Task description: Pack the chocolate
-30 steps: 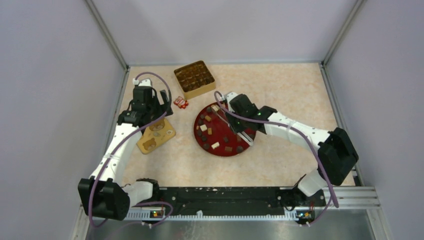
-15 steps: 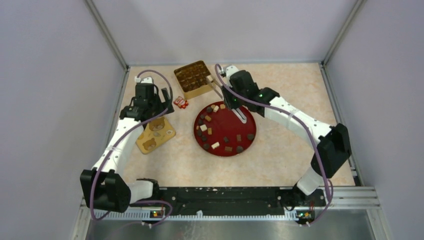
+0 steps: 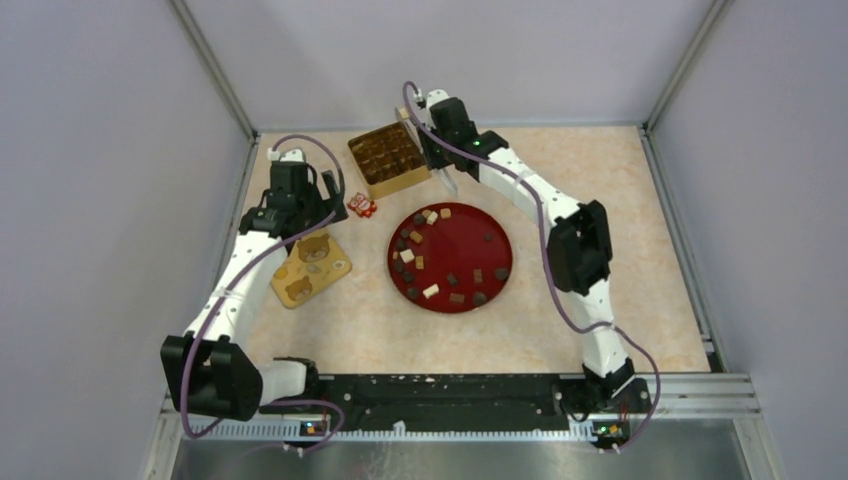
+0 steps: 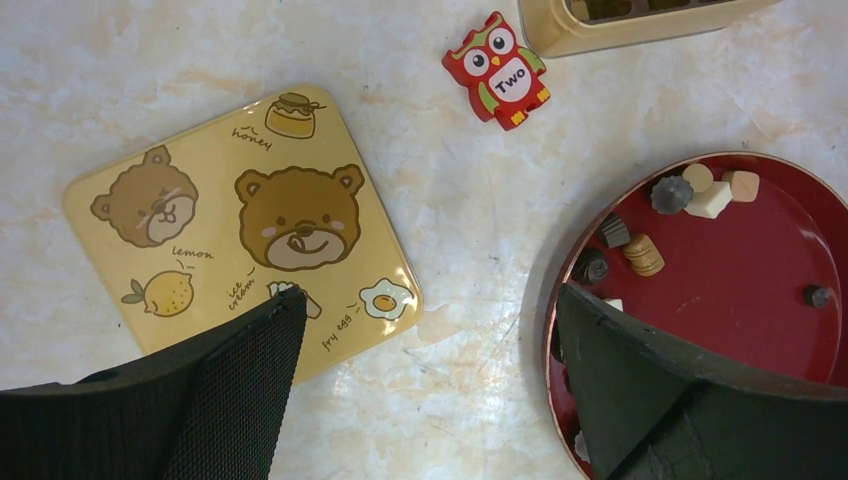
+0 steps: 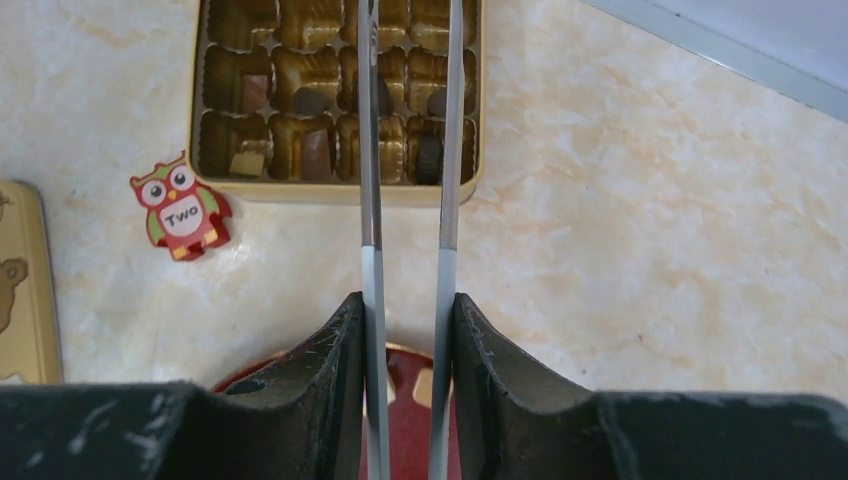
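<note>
Several chocolate pieces (image 3: 420,245), dark lumps and tan or cream cubes, lie on a round red plate (image 3: 465,240). More sit in the cups of a gold box (image 3: 388,158) at the back. My right gripper (image 3: 435,150) hangs high over the box's right edge, shut on grey tweezers (image 5: 405,200). Their blades run forward over the box (image 5: 335,95) and out of the wrist view's top. A small tan bit shows at their far tip in the top view. My left gripper (image 4: 425,320) is open and holds nothing, above the table between the lid and the plate (image 4: 760,270).
A bear-printed tan lid (image 3: 312,268) lies flat at the left, under my left gripper (image 3: 305,215). A red owl tag marked "Two" (image 3: 362,205) lies between the lid and the box. Grey walls close in the table on three sides.
My right arm has swung from over the plate back and to the left, carrying the tweezers up over the box. The left arm has shifted only slightly.
</note>
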`<state>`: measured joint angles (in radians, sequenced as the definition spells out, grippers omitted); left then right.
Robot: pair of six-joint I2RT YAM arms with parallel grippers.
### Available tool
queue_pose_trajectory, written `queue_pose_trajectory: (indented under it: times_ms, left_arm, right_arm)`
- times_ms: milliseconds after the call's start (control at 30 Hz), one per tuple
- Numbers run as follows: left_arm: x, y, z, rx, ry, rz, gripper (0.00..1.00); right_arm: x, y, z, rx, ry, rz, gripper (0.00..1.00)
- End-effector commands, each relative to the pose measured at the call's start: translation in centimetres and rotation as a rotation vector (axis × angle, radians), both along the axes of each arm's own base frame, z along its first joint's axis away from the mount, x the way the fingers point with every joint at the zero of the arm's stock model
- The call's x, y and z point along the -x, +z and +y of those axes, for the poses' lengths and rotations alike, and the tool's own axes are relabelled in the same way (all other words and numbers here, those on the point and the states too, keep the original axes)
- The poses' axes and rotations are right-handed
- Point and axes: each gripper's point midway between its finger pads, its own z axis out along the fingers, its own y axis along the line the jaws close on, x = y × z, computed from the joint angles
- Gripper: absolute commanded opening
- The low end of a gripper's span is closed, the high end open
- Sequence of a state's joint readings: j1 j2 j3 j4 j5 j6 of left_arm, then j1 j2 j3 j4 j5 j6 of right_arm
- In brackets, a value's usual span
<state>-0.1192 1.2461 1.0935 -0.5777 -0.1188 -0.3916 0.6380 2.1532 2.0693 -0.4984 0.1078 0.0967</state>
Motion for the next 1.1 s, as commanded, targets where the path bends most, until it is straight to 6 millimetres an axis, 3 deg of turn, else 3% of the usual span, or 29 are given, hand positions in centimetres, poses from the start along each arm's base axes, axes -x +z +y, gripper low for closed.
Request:
queue_pose_trajectory:
  times_ms: [0,167,500,767,1067]
  left_arm:
    - [-0.3,1.7,0.2,0.004,0.011,-0.057,0.99]
    - [-0.2,1.5,0.1,0.002,0.008,-0.049,0.99]
    - [-0.1,1.2,0.2,0.002,0.009,-0.042,0.99]
    - [-0.1,1.4,0.2,0.000,0.009,-0.044,0.99]
    - [-0.1,1.4,0.1,0.000,0.004,-0.045,0.99]
  right_arm:
    - [-3.3,2.3,1.1,-0.047,-0.021,-0.077,0.00]
    - [-5.4,-0.1,2.2,-0.036,-0.021,-0.067,0.01]
    - [-7.6,-3.2,2.6,-0.049,-0.043,-0.072,0.03]
    - [-7.6,-4.4,2.5,-0.034,-0.048,-0.049,0.04]
    - [-5.4,-4.8,1.6,-0.038,-0.045,-0.010,0.02]
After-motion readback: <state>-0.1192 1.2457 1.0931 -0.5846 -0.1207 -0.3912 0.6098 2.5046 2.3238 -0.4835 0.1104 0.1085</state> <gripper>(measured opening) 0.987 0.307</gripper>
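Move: The right hand holds the tongs, with a tan chocolate at their tips. The spot it is bound for, the chocolate box's far right cell, lies about 19 cm ahead of that hand, 8 cm to its left and 18 cm below. From the same hand, at about that depth, the box's middle is some 14 cm ahead and 11 cm left, the red owl roughly level and 18 cm left, and the red plate 13 cm back and 3 cm right. From the left hand the cell is about 33 cm ahead, 18 cm right and 18 cm below. The right hand lowers the tongs about 10 cm towards the far right part of the chocolate box, reaching some 5 cm forward and slightly left in the early part, with the wrist nearly unchanged and the fingers keeping their squeeze on the tongs. After that quick forward-and-down sweep it sinks almost straight down, eases to a near stop, then dips another centimetre or two at the end, still holding the tongs closed. ##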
